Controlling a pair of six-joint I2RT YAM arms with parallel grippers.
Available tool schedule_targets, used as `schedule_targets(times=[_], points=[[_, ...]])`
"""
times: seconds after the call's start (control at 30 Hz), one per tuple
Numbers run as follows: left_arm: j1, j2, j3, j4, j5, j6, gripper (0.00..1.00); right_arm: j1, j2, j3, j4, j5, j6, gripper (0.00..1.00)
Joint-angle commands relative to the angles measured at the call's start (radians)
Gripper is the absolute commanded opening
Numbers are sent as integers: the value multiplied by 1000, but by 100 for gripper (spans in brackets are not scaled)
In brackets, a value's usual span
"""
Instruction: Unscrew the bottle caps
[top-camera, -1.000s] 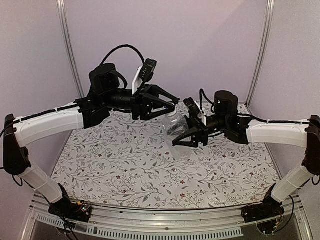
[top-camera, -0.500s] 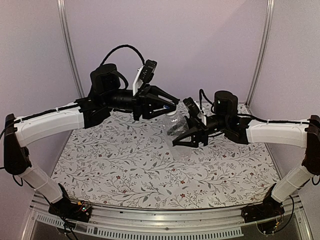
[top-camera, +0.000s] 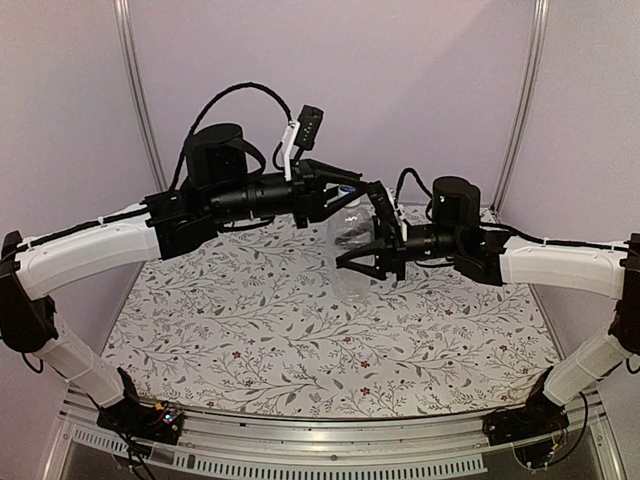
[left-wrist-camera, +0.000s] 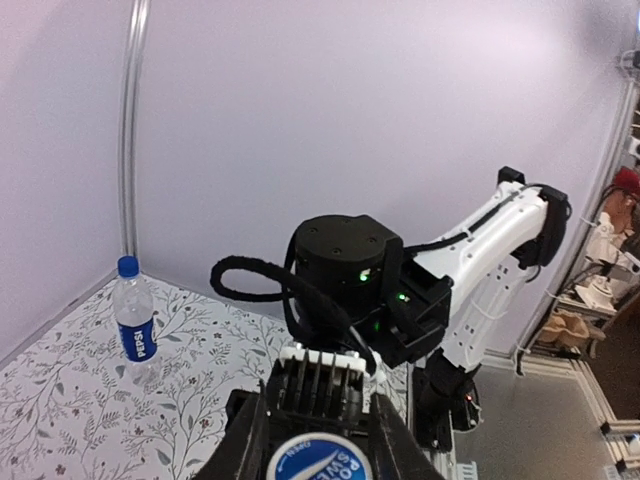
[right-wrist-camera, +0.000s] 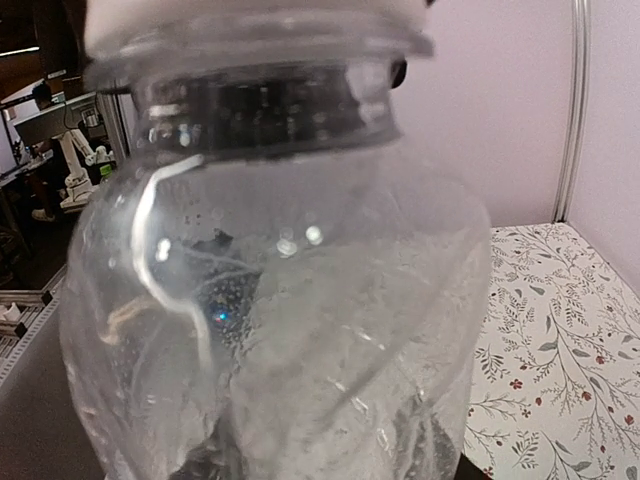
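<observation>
The plain clear bottle is held up above the table between both arms. My right gripper is shut on its body, and the bottle fills the right wrist view. My left gripper sits over the bottle's top. In the left wrist view my left gripper is shut on the blue cap, which has white lettering. The labelled bottle stands upright on the table by the back wall with its blue cap on. It is hidden in the top view.
The floral tablecloth covers the table. Metal corner posts stand at the back left and back right. My right arm's wrist is close in front of the left wrist camera.
My left gripper moved right onto the bottle's top and closed on the cap. My right gripper shifted toward the back wall with the bottle.
</observation>
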Motion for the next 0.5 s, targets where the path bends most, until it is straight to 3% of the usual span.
schedule_targets(times=[0.0,0.23,0.47], points=[[-76,0,30,-139,-413,-124,0,3,-14,24,-37,256,-18,42],[-124,-5,45,-209,-652,-129,0,3,-46,-10,-8,399,7,41],[-124,-18,25,-207,-724,-117,0,3,-67,-27,5,444,18,44]])
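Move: The held bottle's cap sits between the left fingers, with the bottle's middle some 11 cm straight below that hand. The right hand already grips the bottle around its middle, the cap about 12 cm straight above its fingers. The Pepsi bottle stands on the table roughly 22 cm ahead and 25 cm to the right of both hands, about 29 cm below the left hand and 18 cm below the right. The cap is still pinched in the left fingers and turned counter-clockwise by some 30 degrees, while the right hand keeps its grip on the bottle and turns clockwise, about half as much, against it. Both hands carry the bottle forward together about 4 cm, sinking slightly and slowing towards the end. ##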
